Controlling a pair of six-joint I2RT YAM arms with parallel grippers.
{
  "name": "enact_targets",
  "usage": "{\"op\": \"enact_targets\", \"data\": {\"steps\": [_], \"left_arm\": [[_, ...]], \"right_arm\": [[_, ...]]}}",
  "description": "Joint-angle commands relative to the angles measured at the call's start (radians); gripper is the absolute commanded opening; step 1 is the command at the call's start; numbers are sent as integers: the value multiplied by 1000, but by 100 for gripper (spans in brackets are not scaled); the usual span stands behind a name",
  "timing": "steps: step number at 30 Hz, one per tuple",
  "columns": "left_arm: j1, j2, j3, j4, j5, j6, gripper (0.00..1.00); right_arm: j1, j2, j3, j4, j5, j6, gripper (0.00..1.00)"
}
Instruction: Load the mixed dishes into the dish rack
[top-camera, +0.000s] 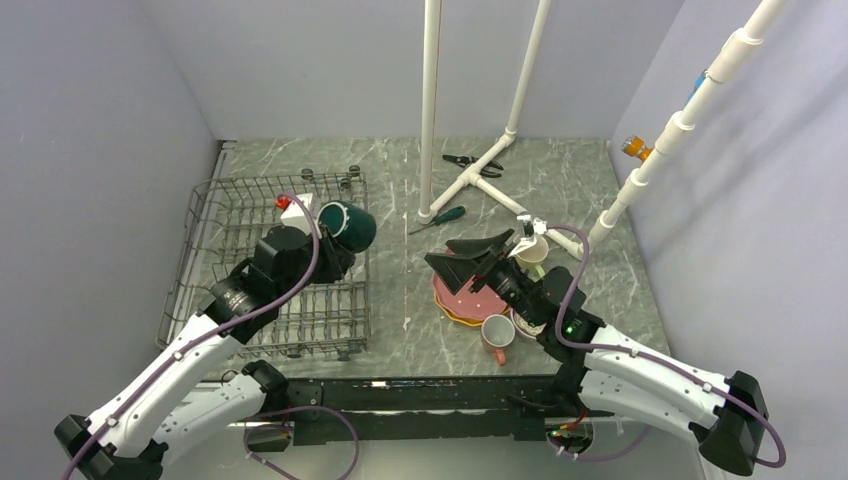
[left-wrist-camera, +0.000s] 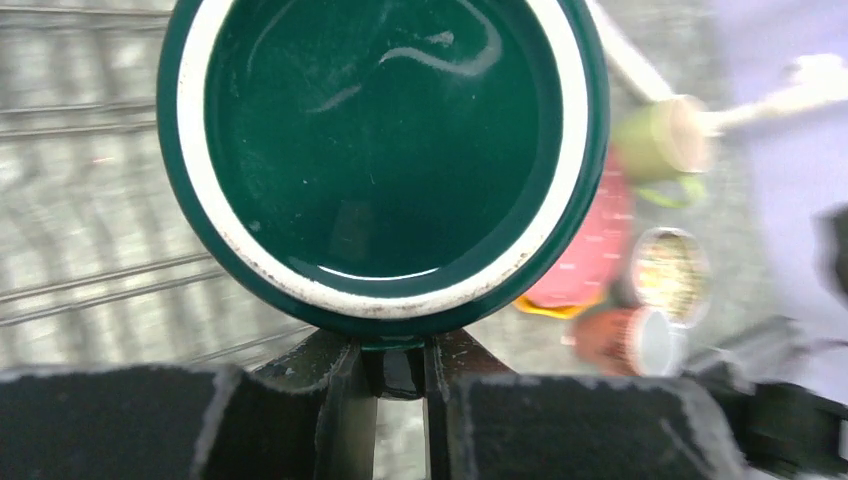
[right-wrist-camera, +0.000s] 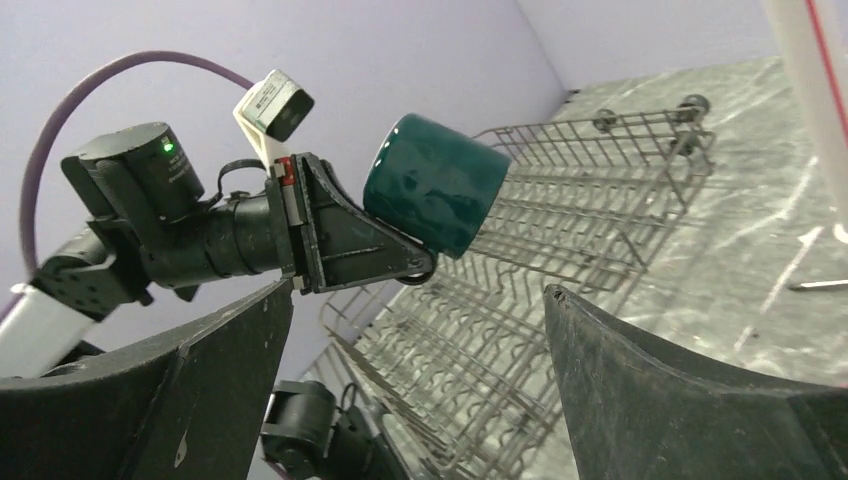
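My left gripper (top-camera: 333, 247) is shut on the handle of the dark green mug (top-camera: 348, 225), holding it on its side above the far right part of the grey wire dish rack (top-camera: 196, 215). In the left wrist view the mug's base (left-wrist-camera: 385, 140) fills the picture, and its handle sits between the fingers of the left gripper (left-wrist-camera: 398, 352). My right gripper (top-camera: 440, 262) stands open and empty over the pink plate (top-camera: 470, 302), which lies on the yellow-orange plate (top-camera: 456, 317). A salmon mug (top-camera: 497, 334) and a light green mug (top-camera: 533, 251) stand beside them. The floral bowl (left-wrist-camera: 670, 272) shows in the left wrist view.
A white pipe frame (top-camera: 431, 110) rises from the middle of the table, with a green-handled screwdriver (top-camera: 438, 220) and pliers (top-camera: 472, 163) at its foot. Grey walls close in on the left and right. The rack (right-wrist-camera: 600, 165) has rows of bare tines.
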Motion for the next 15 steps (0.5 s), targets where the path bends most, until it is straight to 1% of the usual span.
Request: {"op": "enact_targets", "data": {"steps": [1,3,6,7,10,14,15], "left_arm": [[13,14,40,-107,-311,188,0],[34,51,58,-148,-378,215,0],[113,109,70,-184,-425,238,0],[163,128,77,-193,-429,217,0],[328,198,100,-169,-359,198,0],[457,350,202,-168,-404,152,0],[482,413,234,-177,-418,127,0]], "right_arm": [[0,-52,-19,-79,69,-84,97],[0,-59,-13,-91,81,-92,96],[1,-53,7,-100,67,-123,96],[0,-48,13,-100,61,-130,96],[0,-32,43,-134,50,-140,96],[1,-27,62,-158,31,-172,96],[0,-29,64,-165,35,-176,96]]}}
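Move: The left hand already holds the dark green mug by its handle above the dish rack's right side; the rack's middle lies about 18 cm to its left, 7 cm ahead and some 20 cm below. The pink plate is roughly 27 cm to this hand's right and 4 cm ahead, and the screwdriver about 19 cm right and 17 cm ahead, both some 24 cm below. From the empty right hand, the rack's middle lies around 40 cm left, 10 cm ahead and 27 cm down. Still pinching the green mug's handle, the left hand sweeps about 17 cm left, sinking and reaching some way forward to arrive over the rack's middle, while it swings about 50 degrees counter-clockwise, rolls with its left side rising, and tips its fingers more steeply down; the sinking eases off near the end. The right hand, empty and wide open, sinks about 3 cm in the free space above the plates. ##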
